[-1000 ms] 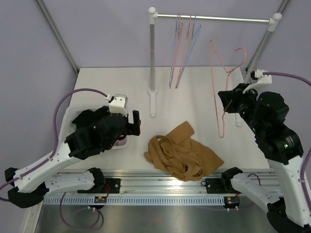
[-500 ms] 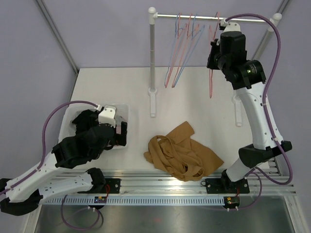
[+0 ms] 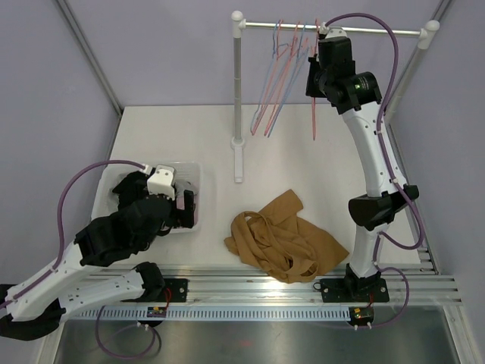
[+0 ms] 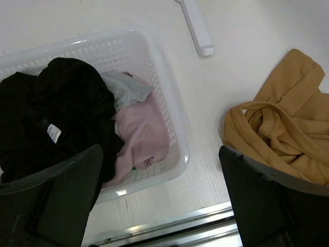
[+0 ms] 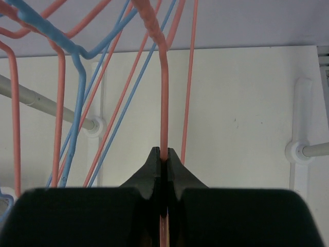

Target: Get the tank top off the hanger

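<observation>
The tan tank top (image 3: 284,243) (image 4: 288,128) lies crumpled on the table near the front edge, off any hanger. My right gripper (image 3: 324,67) (image 5: 163,154) is up at the rail, shut on the wire of a bare pink hanger (image 3: 314,114) (image 5: 163,103). This hanger hangs straight down below the rail, just right of the other hangers. My left gripper (image 3: 189,208) (image 4: 160,159) hovers open over the right end of the basket, left of the tank top, with nothing between its fingers.
A white basket (image 3: 195,171) (image 4: 172,118) at the left holds black, grey and pink clothes. Pink and blue hangers (image 3: 280,76) hang on the rail (image 3: 371,31). The rack's left post (image 3: 238,91) and its foot (image 3: 239,163) stand mid-table.
My right arm swung the pink hanger up from the table's right side to the rail and then leftward. My left arm pulled back toward the basket.
</observation>
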`<state>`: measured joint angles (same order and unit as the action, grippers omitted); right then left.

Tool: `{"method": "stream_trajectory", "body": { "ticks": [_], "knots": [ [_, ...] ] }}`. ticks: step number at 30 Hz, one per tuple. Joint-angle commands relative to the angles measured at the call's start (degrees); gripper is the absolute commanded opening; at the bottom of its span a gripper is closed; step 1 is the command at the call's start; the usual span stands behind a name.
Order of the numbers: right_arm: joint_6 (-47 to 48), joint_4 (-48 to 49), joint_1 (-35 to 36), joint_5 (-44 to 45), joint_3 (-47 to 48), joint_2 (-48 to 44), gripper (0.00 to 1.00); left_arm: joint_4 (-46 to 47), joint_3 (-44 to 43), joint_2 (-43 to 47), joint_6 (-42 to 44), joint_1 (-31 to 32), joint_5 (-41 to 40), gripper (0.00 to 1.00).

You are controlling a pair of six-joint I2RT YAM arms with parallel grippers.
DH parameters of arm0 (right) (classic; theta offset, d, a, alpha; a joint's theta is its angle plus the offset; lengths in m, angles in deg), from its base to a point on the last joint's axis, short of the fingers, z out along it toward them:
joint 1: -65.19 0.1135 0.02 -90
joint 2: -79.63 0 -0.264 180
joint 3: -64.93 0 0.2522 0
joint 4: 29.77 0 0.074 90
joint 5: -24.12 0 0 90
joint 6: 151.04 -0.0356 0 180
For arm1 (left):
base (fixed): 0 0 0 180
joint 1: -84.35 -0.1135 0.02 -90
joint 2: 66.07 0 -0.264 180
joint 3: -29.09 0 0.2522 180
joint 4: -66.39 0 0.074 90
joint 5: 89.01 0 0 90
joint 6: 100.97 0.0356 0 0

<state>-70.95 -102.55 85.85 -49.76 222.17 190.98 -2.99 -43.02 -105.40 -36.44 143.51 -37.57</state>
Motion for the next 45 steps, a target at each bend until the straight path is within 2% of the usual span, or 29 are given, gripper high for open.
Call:
{"method": "stream_trajectory", "body": {
  "ticks": [1, 7, 9, 11, 13, 14, 17, 18, 20, 23, 25, 28, 30, 35, 39, 45],
  "knots": [
    [-1.1, 1.7, -0.4, -1.4, 0.4, -0.4, 0.0, 3.1, 0.6, 1.3, 0.6, -0.4, 1.3, 0.99],
    [-1.6, 2.1, -0.3, -2.9, -0.3, -1.4, 0.0, 3.6, -0.1, 0.3, -0.3, -0.7, 2.6, 0.99],
    [-1.3, 1.4, -0.3, -4.1, 0.0, -1.7, 0.06, 3.8, -0.6, -0.7, -0.7, -0.8, 3.5, 0.99],
    [-1.0, 0.7, -0.2, -3.9, -0.6, -2.8, 0.28, 4.6, -1.5, -2.3, -1.2, -0.8, 5.3, 0.99],
    [-0.2, 0.7, -0.3, -2.8, -3.1, -5.6, 0.37, 7.7, -1.2, -3.4, -1.4, -0.7, 8.0, 0.99],
    [0.0, 1.0, -0.3, -0.8, -4.3, -6.9, 0.53, 8.9, -1.0, -3.5, -1.5, -0.6, 9.0, 0.99],
    [0.9, 2.2, -0.4, 2.8, -9.3, -13.0, 0.73, 14.6, 0.5, -5.7, -2.1, 0.9, 12.1, 0.99],
    [1.1, 2.2, -0.3, 3.6, -10.3, -16.2, 0.86, 15.7, 0.8, -6.7, -2.5, 2.6, 12.2, 0.99],
    [1.7, 2.2, -0.4, 6.0, -13.3, -19.8, 1.0, 19.1, 1.2, -10.7, -3.6, 4.5, 12.1, 0.99],
    [1.5, 4.0, -0.4, 5.7, -20.4, -28.7, 1.0, 23.5, 1.2, -15.8, -4.9, 8.2, 11.8, 0.99],
    [0.4, 7.1, -0.4, 3.5, -28.5, -37.0, 1.0, 27.0, 1.2, -21.0, -5.5, 10.2, 11.9, 0.99],
    [-0.9, 10.9, -0.4, -4.1, -39.0, -47.2, 0.99, 31.3, 0.7, -28.2, -5.6, 11.6, 13.3, 0.99],
    [-1.9, 10.9, -0.4, -10.4, -42.7, -52.5, 0.99, 32.9, -0.3, -32.2, -5.5, 12.0, 14.5, 0.99],
    [-3.7, 11.3, -0.4, -25.9, -53.6, -60.2, 0.99, 36.2, -2.8, -46.2, -5.6, 12.8, 19.1, 0.99],
    [-5.1, 13.0, -0.3, -28.9, -61.0, -66.3, 0.99, 36.2, -6.1, -56.0, -6.3, 14.8, 20.8, 0.99],
    [-4.9, 9.1, -0.4, -25.6, -62.8, -68.7, 0.99, 35.4, -8.4, -66.8, -9.0, 16.5, 21.2, 0.99]
  ]
}}
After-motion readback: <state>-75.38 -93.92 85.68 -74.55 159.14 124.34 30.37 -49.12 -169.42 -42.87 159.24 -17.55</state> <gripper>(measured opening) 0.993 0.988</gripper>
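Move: The brown tank top lies about 30 cm to the left hand's right, 3 cm nearer the base and 24 cm below; the basket is some 14 cm left and 11 cm ahead of this hand. The right hand grips the pink hanger, the rod about 3 cm ahead and 10 cm above, level sideways; the other hangers hang 7 cm left, level ahead. From it the tank top lies 32 cm back, 11 cm left, 38 cm down. Open left hand sweeps 27 cm right, then down to the tank top; right hand releases hanger, retreats 28 cm. ##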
